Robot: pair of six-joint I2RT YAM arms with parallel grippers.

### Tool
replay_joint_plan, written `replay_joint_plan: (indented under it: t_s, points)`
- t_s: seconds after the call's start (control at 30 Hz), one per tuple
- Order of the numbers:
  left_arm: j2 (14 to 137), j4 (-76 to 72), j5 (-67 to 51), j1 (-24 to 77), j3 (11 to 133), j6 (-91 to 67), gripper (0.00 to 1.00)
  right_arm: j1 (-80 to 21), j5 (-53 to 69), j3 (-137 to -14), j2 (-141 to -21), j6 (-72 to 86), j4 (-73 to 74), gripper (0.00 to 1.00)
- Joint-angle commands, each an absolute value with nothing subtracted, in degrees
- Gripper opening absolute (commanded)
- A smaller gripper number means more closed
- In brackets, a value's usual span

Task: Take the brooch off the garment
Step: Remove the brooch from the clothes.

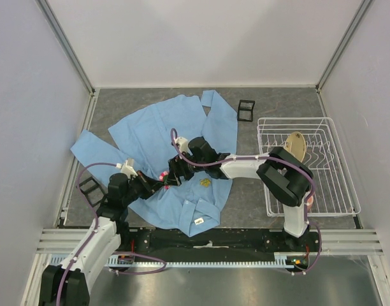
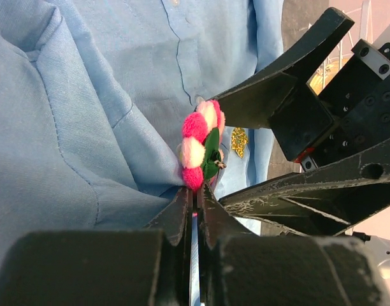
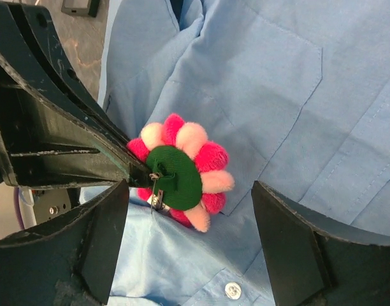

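Observation:
The brooch (image 1: 164, 174) is a round pink pompom flower with a green back (image 3: 176, 176), lifted on edge over the light blue garment (image 1: 176, 127). My left gripper (image 2: 196, 192) is shut on the brooch's (image 2: 201, 143) lower edge, its tips meeting at a petal, and a fold of the garment (image 2: 86, 127) lies beside them. The metal pin on the back is clear of the cloth (image 3: 278, 95). My right gripper (image 3: 190, 194) stands open, one finger on each side of the brooch, touching nothing. In the top view the right gripper (image 1: 174, 171) meets the left gripper (image 1: 158, 181) over the shirt front.
A small gold emblem (image 1: 206, 183) sits on the shirt just right of the brooch. A white wire rack (image 1: 348, 191) holding a wooden item (image 1: 297, 145) stands at the right. Small black frames lie at the back (image 1: 246, 109) and by the left sleeve (image 1: 90, 188).

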State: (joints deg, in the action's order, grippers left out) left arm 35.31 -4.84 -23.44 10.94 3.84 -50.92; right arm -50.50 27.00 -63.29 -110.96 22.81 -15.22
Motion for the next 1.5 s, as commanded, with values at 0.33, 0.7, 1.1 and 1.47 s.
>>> replay_joint_plan:
  t_s: [0.33,0.7,1.1,1.47]
  points:
    - [33.7,-6.9,-26.2,10.6,4.7,-51.2,0.02,-49.6,29.1,-64.6,-111.8,25.2,-19.7,0.78]
    - [34.2,-7.7,-26.5,10.6,3.7,-50.9,0.02,-47.7,33.0,-62.2,-112.3,28.8,-24.2,0.74]
    - [34.7,-8.3,-26.6,10.6,3.7,-51.1,0.02,-48.2,33.0,-63.3,-113.1,26.6,-21.6,0.77]
    - [34.0,-7.4,-26.6,10.6,3.6,-50.7,0.02,-47.0,33.7,-60.6,-112.4,28.8,-25.3,0.54]
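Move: The brooch, its green back and clasp facing the right hand, lies some 2 cm to the left of the right hand's open fingers, neither farther out nor nearer in, and about level with them. From the closed left hand, still pinching its edge, the brooch's middle is about 2 cm ahead and 1 cm to the right, at the same height. Beyond the right hand, roughly 11 cm to its right, 1 cm back and 6 cm lower, lies the gold ornament; the white label is some 14 cm back and 9 cm right, as low. Forward and up by about 1.5 cm each goes the right hand, fingertips tilting up a little, then it sinks back by nearly 1 cm and holds beside the brooch's back. There its wide-open fingers close by about a third, bringing the nearer fingertip up to the clasp, while the left hand stays put and keeps its pinch on the brooch's edge. ##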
